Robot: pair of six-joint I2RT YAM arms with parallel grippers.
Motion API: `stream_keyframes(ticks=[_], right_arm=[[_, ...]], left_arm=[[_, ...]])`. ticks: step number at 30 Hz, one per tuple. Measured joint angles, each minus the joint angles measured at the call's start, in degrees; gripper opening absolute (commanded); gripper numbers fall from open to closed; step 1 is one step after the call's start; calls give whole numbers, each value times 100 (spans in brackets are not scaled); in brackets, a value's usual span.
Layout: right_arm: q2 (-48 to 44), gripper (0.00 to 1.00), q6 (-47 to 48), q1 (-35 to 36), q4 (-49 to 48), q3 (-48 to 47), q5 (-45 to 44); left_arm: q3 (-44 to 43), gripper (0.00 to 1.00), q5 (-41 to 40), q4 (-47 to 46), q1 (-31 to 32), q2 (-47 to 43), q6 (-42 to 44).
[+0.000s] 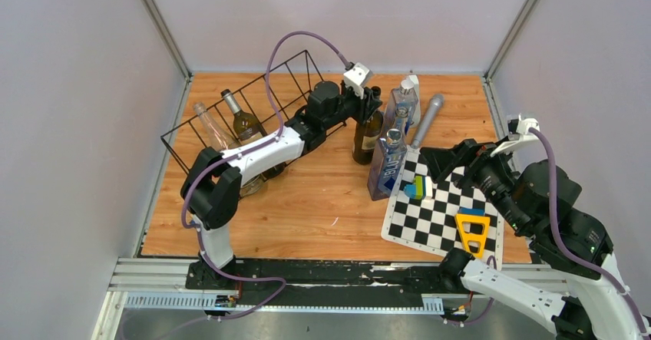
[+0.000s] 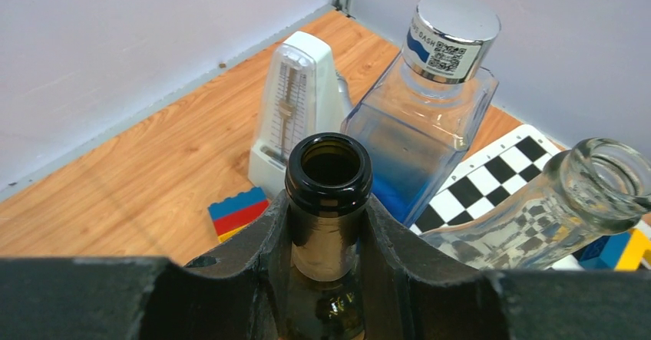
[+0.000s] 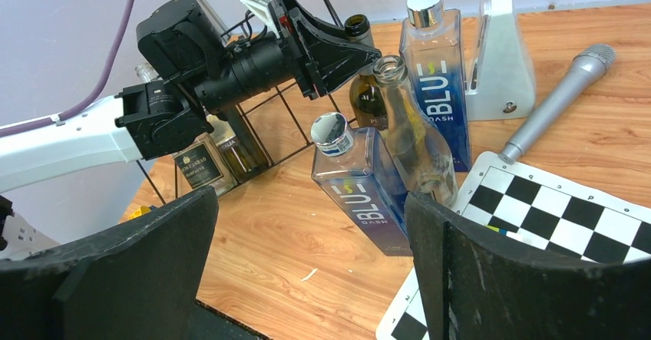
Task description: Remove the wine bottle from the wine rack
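Observation:
A dark brown wine bottle (image 1: 366, 136) stands upright just right of the wine rack (image 1: 230, 113), outside its black wire frame. My left gripper (image 1: 370, 103) is shut on the bottle's neck. In the left wrist view the fingers (image 2: 265, 240) press on both sides of the neck below the open mouth of the wine bottle (image 2: 328, 163). The right wrist view shows the same bottle (image 3: 367, 98) held by the left gripper (image 3: 338, 44) beside the rack (image 3: 257, 129); its base is hidden. My right gripper (image 3: 307, 263) hangs open over the checkerboard, nothing between its fingers.
Two more bottles (image 1: 244, 123) lie in the rack. Two blue square bottles (image 1: 386, 165), a clear glass bottle (image 3: 411, 136), a white metronome (image 2: 295, 110) and a silver microphone (image 1: 427, 119) crowd round the held bottle. A checkerboard (image 1: 437, 217) carries coloured blocks (image 1: 417, 188).

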State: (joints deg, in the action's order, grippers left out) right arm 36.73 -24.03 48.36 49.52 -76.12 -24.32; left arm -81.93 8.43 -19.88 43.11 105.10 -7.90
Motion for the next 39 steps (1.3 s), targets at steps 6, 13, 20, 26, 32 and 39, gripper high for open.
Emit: stream_keyframes(ticks=[6,13,20,26,32,39], right_arm=[[-9,92,-11,0,4,0,66],[-9,92,-13,0,31,0,87],[-9,92,-13,0,59,0,157],[-9,92,-13,0,81,0,190],[-2,92,-13,0,83,0,195],[-2,92,-15,0,90,9,195]], left_arm=[[-17,0,-7,50,83,7,-48],[55,0,-221,328,118,-166,111],[599,0,-96,326,116,-634,608],[723,0,452,232,-92,-704,719],[1038,0,562,59,-398,-914,654],[1016,0,614,-144,-573,-809,474]])
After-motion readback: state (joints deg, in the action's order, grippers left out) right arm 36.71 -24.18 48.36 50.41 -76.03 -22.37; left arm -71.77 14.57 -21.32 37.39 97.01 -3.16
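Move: My left hand grips the dark wine bottle upright by its neck. The free spot I bring it over is about 5 cm to the left, level with me and 27 cm down. The front blue bottle stands 8 cm back and 6 cm right, the clear bottle 3 cm back and 8 cm right, the yellow toy 11 cm ahead and 1 cm right. From my right hand the spot is about 23 cm ahead, 18 cm left. I draw my left hand back about 3 cm, soon easing left, then swing it left and forward again, so it ends roughly 5.5 cm to the left at nearly the same height. That carries the dark wine bottle away from the clear and blue bottles towards the wine rack's side. My fingers keep their pinch on the neck, and the wrist only wavers by a few degrees. ##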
